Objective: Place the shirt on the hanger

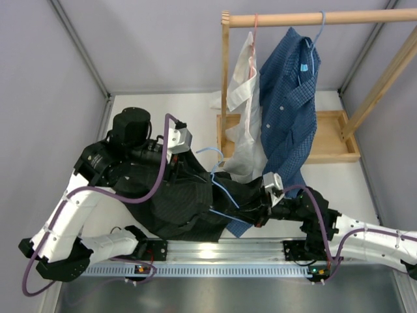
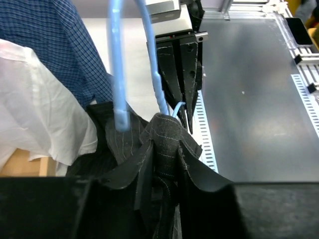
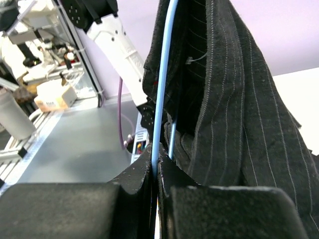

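Observation:
The black shirt (image 1: 176,202) hangs bunched between the two arms. Through it runs the light-blue hanger (image 1: 225,190), whose hook sticks out toward the back. My left gripper (image 2: 165,143) is closing on a raised fold of the shirt (image 2: 167,127) just below the hanger's neck (image 2: 158,94). My right gripper (image 3: 154,149) is shut on a thin bar of the hanger (image 3: 162,89), with the shirt (image 3: 234,99) draped beside it. In the left wrist view the right gripper (image 2: 185,117) points down next to the hanger neck.
A wooden rack (image 1: 313,19) stands at the back right on a wooden tray base (image 1: 332,140). From it hang a white shirt (image 1: 244,98) and a blue checked shirt (image 1: 287,98), whose hems reach the black shirt. A metal rail (image 1: 215,251) runs along the near edge.

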`<control>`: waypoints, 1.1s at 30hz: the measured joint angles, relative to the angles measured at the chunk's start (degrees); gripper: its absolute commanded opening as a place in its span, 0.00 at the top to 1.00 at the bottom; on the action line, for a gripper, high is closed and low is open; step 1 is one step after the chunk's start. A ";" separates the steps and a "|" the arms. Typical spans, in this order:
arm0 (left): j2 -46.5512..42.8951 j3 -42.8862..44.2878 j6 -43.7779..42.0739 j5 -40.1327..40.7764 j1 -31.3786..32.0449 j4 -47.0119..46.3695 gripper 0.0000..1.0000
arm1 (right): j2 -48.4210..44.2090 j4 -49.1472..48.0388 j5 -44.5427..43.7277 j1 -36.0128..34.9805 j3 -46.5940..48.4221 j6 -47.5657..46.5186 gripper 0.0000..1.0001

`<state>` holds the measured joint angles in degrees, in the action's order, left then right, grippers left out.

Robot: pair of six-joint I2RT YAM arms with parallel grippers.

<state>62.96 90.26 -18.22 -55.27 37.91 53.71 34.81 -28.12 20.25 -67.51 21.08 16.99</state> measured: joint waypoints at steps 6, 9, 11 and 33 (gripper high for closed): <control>-1.31 -3.34 0.22 -2.99 0.00 0.13 1.00 | 0.50 1.92 0.90 0.00 0.02 -1.09 1.00; -2.86 -4.70 0.07 -3.50 0.00 0.00 1.00 | 0.42 3.48 0.94 0.00 0.66 -2.29 0.99; -4.07 -5.35 0.00 -3.13 -0.04 -0.11 1.00 | 0.13 5.31 0.87 0.00 1.75 -3.10 0.92; -22.73 -12.96 20.70 45.83 0.00 -7.32 1.00 | -9.40 21.70 -16.13 -0.11 6.88 3.04 0.28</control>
<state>40.23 77.30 2.48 -9.43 37.91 46.39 25.41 -6.42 4.12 -67.61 27.97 20.03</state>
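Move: The shirt's collar, with the hanger's neck standing just beyond it, is right at the left hand's part-open fingertips, about 1 cm to their right and level. From the left hand, the hanger's near end, pinched in the right fingers, is some 10 cm right, 8 cm back and 6 cm lower; the white shirt hangs roughly 14 cm ahead and 13 cm right. From the right hand, that collar is about 9 cm left, 7 cm ahead and 6 cm higher. The left fingers close fully on the collar together with the hanger's neck, easing back and down a couple of cm, and then carry them left about 10 cm and forward past the starting place, turning counter-clockwise by some 50 degrees. The right hand first keeps its pinch on the hanger's end, then opens wide, lets go and backs off to its right and forward about 4 cm, rising briefly before sinking again. ##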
